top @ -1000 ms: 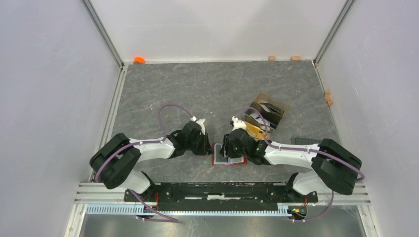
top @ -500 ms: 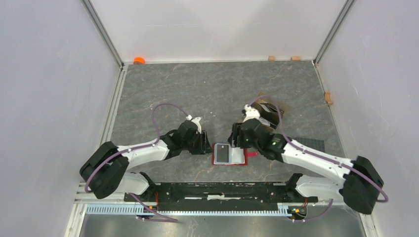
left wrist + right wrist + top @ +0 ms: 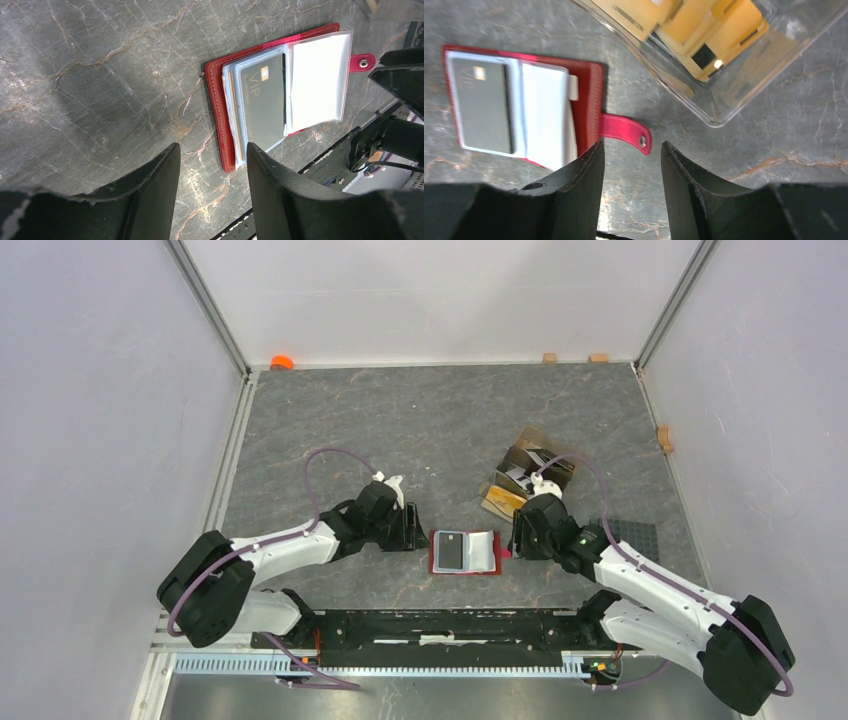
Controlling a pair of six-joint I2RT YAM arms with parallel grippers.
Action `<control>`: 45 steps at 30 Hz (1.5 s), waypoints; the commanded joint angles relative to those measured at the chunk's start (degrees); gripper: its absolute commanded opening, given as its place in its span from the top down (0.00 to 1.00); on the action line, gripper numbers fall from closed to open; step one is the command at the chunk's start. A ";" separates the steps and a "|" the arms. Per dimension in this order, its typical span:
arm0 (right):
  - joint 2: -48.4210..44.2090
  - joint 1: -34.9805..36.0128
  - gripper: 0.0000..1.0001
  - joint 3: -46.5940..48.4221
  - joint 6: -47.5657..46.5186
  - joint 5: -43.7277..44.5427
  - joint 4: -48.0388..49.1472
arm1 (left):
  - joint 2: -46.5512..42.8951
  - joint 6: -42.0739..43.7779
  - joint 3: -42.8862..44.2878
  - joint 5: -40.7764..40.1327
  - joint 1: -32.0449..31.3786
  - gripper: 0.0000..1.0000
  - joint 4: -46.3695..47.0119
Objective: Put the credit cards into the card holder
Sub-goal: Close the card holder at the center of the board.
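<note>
The red card holder (image 3: 487,568) lies open on the table between my two grippers. A dark card (image 3: 450,550) marked VIP sits in its left clear sleeve (image 3: 262,102), also in the right wrist view (image 3: 481,105). The right-hand sleeve (image 3: 317,80) looks white and blank. My left gripper (image 3: 415,530) stands open just left of the holder, nothing between its fingers (image 3: 211,150). My right gripper (image 3: 517,537) is open just right of the holder, above its red snap strap (image 3: 626,131), and holds nothing (image 3: 632,146). Orange cards (image 3: 704,30) lie in a clear box.
The clear box (image 3: 535,475) stands behind my right gripper, with an orange card (image 3: 503,502) at its near edge. A dark mat (image 3: 628,532) lies to the right. Small wooden blocks (image 3: 549,357) and an orange object (image 3: 282,362) sit along the back wall.
My right gripper has drawn back to the right, off the holder, uncovering the dark card in its sleeve. My left gripper has opened and stayed left of the holder.
</note>
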 commanded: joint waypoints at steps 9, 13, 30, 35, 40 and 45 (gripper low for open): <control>3.01 -1.55 0.59 -4.66 -0.98 -0.53 8.77 | -1.96 -1.31 1.08 0.16 0.85 0.44 0.23; 3.74 -1.65 0.69 -4.49 -1.12 -1.48 9.79 | -1.95 -1.22 0.49 0.11 1.38 0.45 0.31; 3.17 1.48 0.99 3.50 -2.80 -14.48 14.53 | 5.44 -1.64 -3.07 4.96 2.35 0.68 10.66; 8.41 9.45 0.99 7.02 -0.72 -15.28 21.41 | 8.50 -2.66 -4.01 6.82 2.35 0.73 13.99; 17.23 14.20 1.00 7.43 1.84 -18.26 31.14 | 9.14 -3.41 -4.68 7.03 2.36 0.74 15.70; 22.50 14.91 0.92 7.67 3.30 -23.66 38.20 | 6.54 -3.28 -5.25 4.99 2.44 0.74 13.57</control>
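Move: The card holder's red strap, its snap end nearest, lies about 2 cm left of the right hand, level with it fore and aft and 4 cm below. The open card holder's middle is some 11 cm left of that hand and the yellow cards 11 cm ahead, 1 cm left. From the left hand, the card holder's left border is about 3 cm right and 3 cm below, the card holder's middle 10 cm right and 1 cm nearer the base. The right hand dips about 3 cm onto the strap, shuts its fingers on it, then lifts and carries it some 17 cm to the left over the card holder, drifting a little back, turning about 30 degrees counter-clockwise with its left side rising, and starting to sink at the end. Meanwhile the left hand rises slightly, then narrows its fingers and comes down about 2 cm net, easing just over 1 cm right onto the card holder's left border. ##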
